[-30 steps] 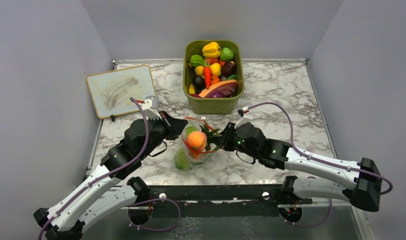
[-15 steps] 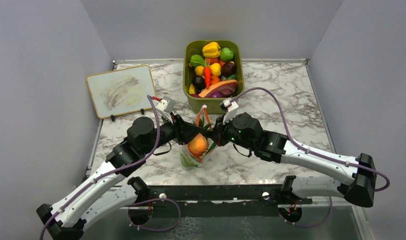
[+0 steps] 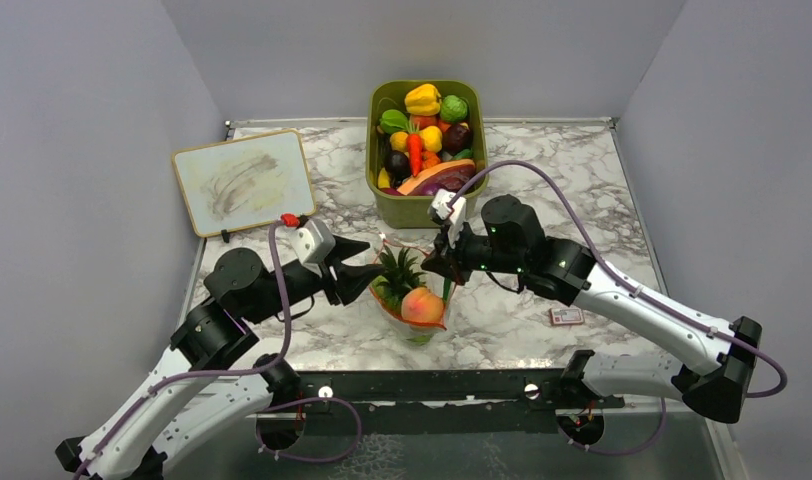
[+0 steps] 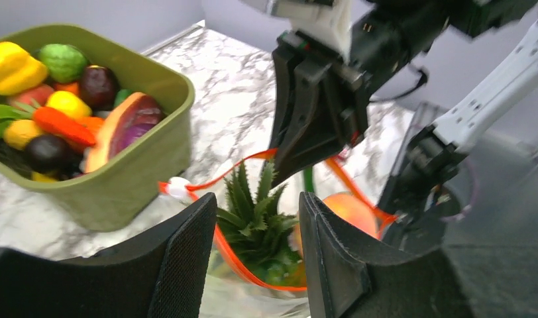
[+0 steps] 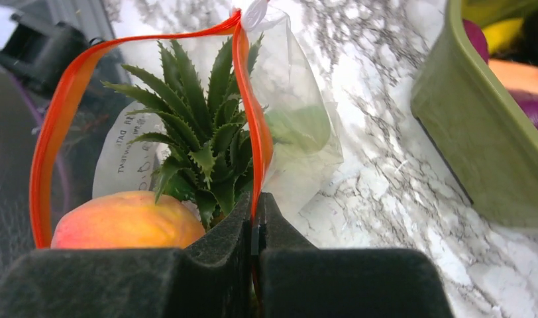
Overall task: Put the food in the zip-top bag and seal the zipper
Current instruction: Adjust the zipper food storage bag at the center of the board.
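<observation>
The clear zip-top bag stands mid-table with its mouth open. In it are a round orange-peach fruit, a green leafy top and a light-green ball behind the plastic. The orange-red zipper loops round the mouth, with a white slider at its far end. My right gripper is shut on the zipper's right side. My left gripper is open just left of the bag, clamping nothing. Its fingers frame the bag mouth, and the zipper runs beyond them.
An olive-green bin full of toy produce stands behind the bag. A small whiteboard leans at the back left. A small pink-and-white tag lies on the marble under the right arm.
My left gripper has opened and drawn back to the left of the bag. My right gripper has shut on the zipper and risen, and the bag moved slightly right with it.
</observation>
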`<state>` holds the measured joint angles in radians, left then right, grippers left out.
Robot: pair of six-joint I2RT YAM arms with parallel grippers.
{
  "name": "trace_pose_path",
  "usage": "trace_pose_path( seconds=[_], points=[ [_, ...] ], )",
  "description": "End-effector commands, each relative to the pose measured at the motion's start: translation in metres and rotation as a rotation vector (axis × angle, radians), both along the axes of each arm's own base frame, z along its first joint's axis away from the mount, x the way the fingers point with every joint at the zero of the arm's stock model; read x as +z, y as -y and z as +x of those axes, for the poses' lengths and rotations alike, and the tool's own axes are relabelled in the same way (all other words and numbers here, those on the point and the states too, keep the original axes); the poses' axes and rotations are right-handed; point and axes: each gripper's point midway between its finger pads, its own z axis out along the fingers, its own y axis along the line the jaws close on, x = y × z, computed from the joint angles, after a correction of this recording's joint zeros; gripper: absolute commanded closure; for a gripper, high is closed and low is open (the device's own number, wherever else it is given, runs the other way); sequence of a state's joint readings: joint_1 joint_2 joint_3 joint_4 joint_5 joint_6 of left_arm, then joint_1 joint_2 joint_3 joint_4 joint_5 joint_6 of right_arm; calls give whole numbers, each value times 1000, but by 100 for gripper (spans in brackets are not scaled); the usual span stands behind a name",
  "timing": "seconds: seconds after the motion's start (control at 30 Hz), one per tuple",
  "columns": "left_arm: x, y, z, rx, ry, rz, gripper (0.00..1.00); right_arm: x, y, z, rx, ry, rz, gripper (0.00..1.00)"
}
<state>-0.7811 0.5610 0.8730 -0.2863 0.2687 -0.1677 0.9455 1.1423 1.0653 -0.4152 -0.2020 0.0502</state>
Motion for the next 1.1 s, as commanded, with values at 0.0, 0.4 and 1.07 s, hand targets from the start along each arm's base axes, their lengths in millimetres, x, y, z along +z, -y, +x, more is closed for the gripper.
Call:
trace_pose_path(
  seconds=[0.0,0.4,1.07],
  points=[
    [-25,-11,-2,-55,255,214,49,21,-4,-28,261,70,-5,99],
    [-34,-16,-47,-270,516,250,42,22,9,-52,474,145,-39,99],
    [-72,-2,-58,-417,507,287,47,20,-5,-60,612,150,-37,99]
  ],
)
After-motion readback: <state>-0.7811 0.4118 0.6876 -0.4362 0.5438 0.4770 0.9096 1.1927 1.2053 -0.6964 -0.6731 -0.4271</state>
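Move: The zip slider on the bag's rim is about 8 cm ahead of the open left gripper, 4 cm to its right and some 5 cm lower. From that gripper the pineapple crown lies 7 cm right, 3 ahead and 8 below, and the peach 12 right, 3 back and 8 below. The right gripper already pinches the far rim; from it the slider is about 10 cm left, 4 ahead and 5 above, the crown 6 left and 2 back. Keep the right fingers shut on the bag's rim and draw it back towards the robot about 6 cm, turning the wrist some 35 degrees counter-clockwise. Meanwhile bring the open left gripper down 8 cm in two stages and back nearly 4, rolling it clockwise as seen from behind the hand and swinging its fingers to point more squarely right, towards the slider, without closing. ##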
